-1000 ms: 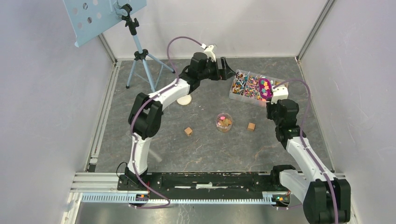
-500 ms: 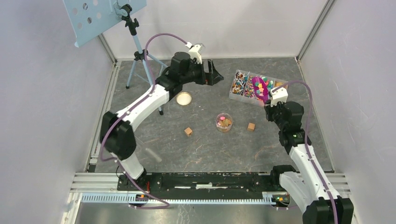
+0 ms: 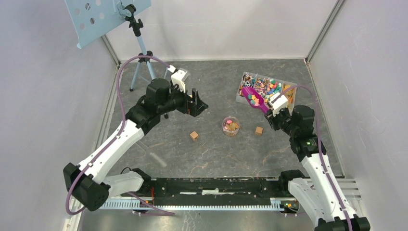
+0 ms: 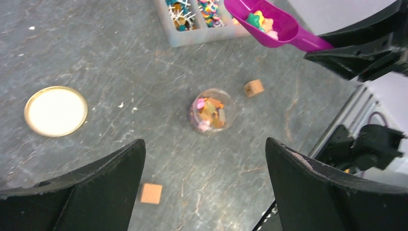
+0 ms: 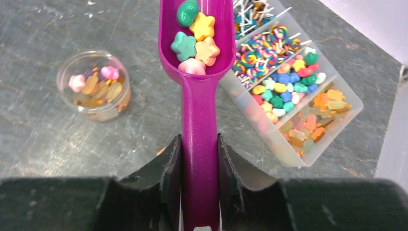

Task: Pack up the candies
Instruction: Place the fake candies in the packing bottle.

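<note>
My right gripper (image 5: 198,144) is shut on the handle of a magenta scoop (image 5: 198,106). Its bowl carries a few candies (image 5: 195,38), green, yellow, orange and pink. The scoop (image 3: 255,98) hangs over the near-left edge of the clear compartment tray (image 3: 241,97), which holds several sorts of candies (image 5: 288,91). A small clear cup (image 3: 231,126) partly filled with candies (image 5: 96,84) stands left of and nearer than the scoop. My left gripper (image 3: 198,104) hovers open and empty, left of and beyond the cup (image 4: 211,110).
Two wooden cubes (image 3: 194,135) (image 3: 259,130) lie on either side of the cup. A round white lid (image 4: 56,110) lies on the table below the left gripper. A tripod (image 3: 142,55) with a perforated plate stands back left. Walls enclose three sides.
The left arm swung back from the tray toward the near left and its jaws stayed open. The right gripper lifted the loaded scoop out of the tray and moved it left.
</note>
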Controlling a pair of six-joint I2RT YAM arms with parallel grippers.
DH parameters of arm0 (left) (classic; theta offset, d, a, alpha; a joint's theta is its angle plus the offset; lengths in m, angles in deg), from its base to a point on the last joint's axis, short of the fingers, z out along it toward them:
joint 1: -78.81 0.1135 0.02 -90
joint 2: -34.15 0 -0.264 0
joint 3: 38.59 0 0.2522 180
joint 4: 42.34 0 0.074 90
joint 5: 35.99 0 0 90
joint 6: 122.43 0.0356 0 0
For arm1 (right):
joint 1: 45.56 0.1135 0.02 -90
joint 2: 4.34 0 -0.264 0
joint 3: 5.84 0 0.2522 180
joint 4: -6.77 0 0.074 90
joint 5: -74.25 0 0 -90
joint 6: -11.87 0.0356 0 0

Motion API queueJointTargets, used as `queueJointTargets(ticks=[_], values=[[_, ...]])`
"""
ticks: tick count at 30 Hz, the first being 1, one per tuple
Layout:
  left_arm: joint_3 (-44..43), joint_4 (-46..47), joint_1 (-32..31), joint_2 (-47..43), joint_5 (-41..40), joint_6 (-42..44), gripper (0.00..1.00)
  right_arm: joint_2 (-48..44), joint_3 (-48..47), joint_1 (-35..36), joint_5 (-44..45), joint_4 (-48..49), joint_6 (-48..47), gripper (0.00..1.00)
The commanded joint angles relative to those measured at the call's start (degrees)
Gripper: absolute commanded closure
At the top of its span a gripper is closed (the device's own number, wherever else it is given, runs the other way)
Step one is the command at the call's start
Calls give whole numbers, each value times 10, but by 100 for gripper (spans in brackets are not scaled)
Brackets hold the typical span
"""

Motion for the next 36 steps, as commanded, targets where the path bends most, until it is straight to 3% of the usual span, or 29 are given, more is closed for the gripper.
queueJointTargets(ticks=[1, 11, 36], values=[[51, -8, 2, -42, -38, 70, 0, -14, -31, 23, -27, -33, -47, 100], [85, -14, 2, -78, -52, 92, 0, 6, -66, 107, 14, -152, -135, 100], [94, -14, 2, -98, -76, 90, 0, 51, -142, 182, 70, -317, -157, 100]])
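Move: The right hand holds the loaded purple scoop in the air. The packing bottle stands about 16 cm to its left, 2 cm back and some 11 cm below. The wooden cube near the bottle is roughly 3 cm left, 3 cm back and 13 cm down; the candy tray's middle is some 17 cm ahead, 2 cm right and 13 cm down. From the left hand, the bottle lies about 15 cm right, 1 cm back and 20 cm below. Still pinching the scoop's handle, the right hand swings the bowl away from the tray towards the bottle: back and left while sinking, then almost straight back, about 8 cm back in all, turning some 20 degrees counter-clockwise as it tips down and its left side rolls down. The empty left hand, open, eases left and down, roughly 4 cm each. ##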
